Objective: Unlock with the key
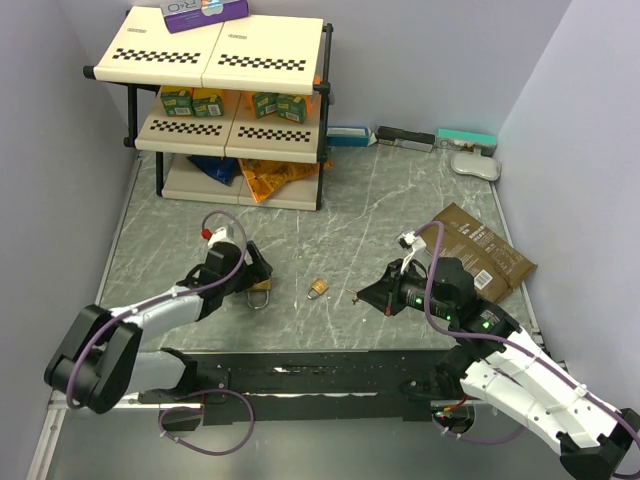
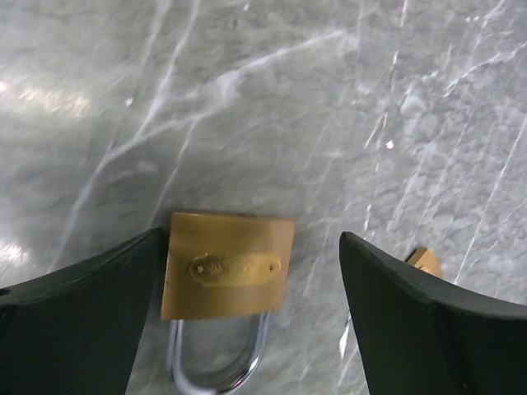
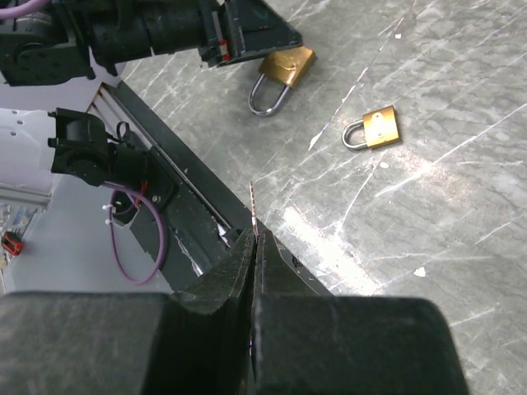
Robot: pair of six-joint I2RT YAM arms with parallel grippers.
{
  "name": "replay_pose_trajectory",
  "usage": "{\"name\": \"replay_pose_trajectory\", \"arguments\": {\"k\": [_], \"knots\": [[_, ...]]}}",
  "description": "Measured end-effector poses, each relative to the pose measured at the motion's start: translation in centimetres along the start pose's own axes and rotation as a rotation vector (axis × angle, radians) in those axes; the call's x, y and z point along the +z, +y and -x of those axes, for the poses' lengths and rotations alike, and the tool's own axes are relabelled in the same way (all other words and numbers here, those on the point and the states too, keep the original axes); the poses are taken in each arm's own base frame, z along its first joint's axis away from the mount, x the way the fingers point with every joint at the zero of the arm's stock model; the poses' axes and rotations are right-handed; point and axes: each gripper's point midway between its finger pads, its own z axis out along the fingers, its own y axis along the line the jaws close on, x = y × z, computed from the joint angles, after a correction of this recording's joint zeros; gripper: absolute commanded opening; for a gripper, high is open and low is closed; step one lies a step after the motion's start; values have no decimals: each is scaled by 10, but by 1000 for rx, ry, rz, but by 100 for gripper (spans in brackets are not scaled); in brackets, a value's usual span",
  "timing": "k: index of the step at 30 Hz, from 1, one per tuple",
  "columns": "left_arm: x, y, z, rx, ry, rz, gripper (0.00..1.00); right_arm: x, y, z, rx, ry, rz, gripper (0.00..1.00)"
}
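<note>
The larger brass padlock (image 2: 228, 265) lies flat on the marble table, steel shackle (image 2: 218, 362) pointing toward the camera. My left gripper (image 2: 251, 239) is open and straddles it, the left finger (image 2: 82, 321) against the lock body and the right finger (image 2: 428, 321) well clear. From above, the left gripper (image 1: 260, 278) sits over that padlock (image 1: 258, 292). The smaller brass padlock (image 1: 318, 288) lies between the arms. My right gripper (image 3: 255, 239) is shut on the key (image 3: 253, 206), whose thin blade sticks out past the fingertips. That gripper (image 1: 368, 294) hovers right of the smaller padlock (image 3: 375, 127).
A three-tier checkered shelf (image 1: 225, 60) with small boxes stands at the back left. A brown packet (image 1: 485, 250) lies at the right. Flat boxes (image 1: 405, 138) and a white object (image 1: 474, 165) line the back wall. A black base rail (image 1: 300, 375) runs along the near edge.
</note>
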Motion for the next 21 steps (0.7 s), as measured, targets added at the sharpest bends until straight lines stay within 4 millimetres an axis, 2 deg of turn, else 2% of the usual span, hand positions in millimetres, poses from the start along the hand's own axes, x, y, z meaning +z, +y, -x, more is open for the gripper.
{"name": "replay_pose_trajectory", "arguments": {"k": [4,7,12,15,18,21], "knots": [[9,-10,1,16,9,-32,91,0,0,0,0,1,-1,0],[19,-27,-1,63,28,-81,91,1,-1,-1,2,8,-5,0],[28,-69,-24,195,101,-193,92,2,-1,-2,3,11,-6,0],[25,-84,-35,254,130,-237,96,2,-2,-2,3,11,-8,0],[16,-86,-29,267,114,-239,99,2,-2,-2,3,9,-11,0],[-1,-91,-9,254,44,-231,99,2,-2,-2,3,9,-11,0]]}}
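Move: The big padlock lies almost under the open left hand, between its fingertips and beside the left one: about 2 cm back, 1 cm left and 2 cm below the hand point, shackle towards the base. The small padlock lies some 13 cm to that hand's right and 3 cm back, 3 cm below. From the waiting right hand, the big padlock is roughly 10 cm ahead, 23 cm left and 19 cm below. The big padlock is swept by the left finger of the wide-open left hand, which goes about 9 cm right towards the small padlock, bowing a little forward and back on the way while turning some 20 degrees clockwise. It then rises about 4 cm, clear of the big padlock, fingers still wide open. The right hand stays in place with the key. ##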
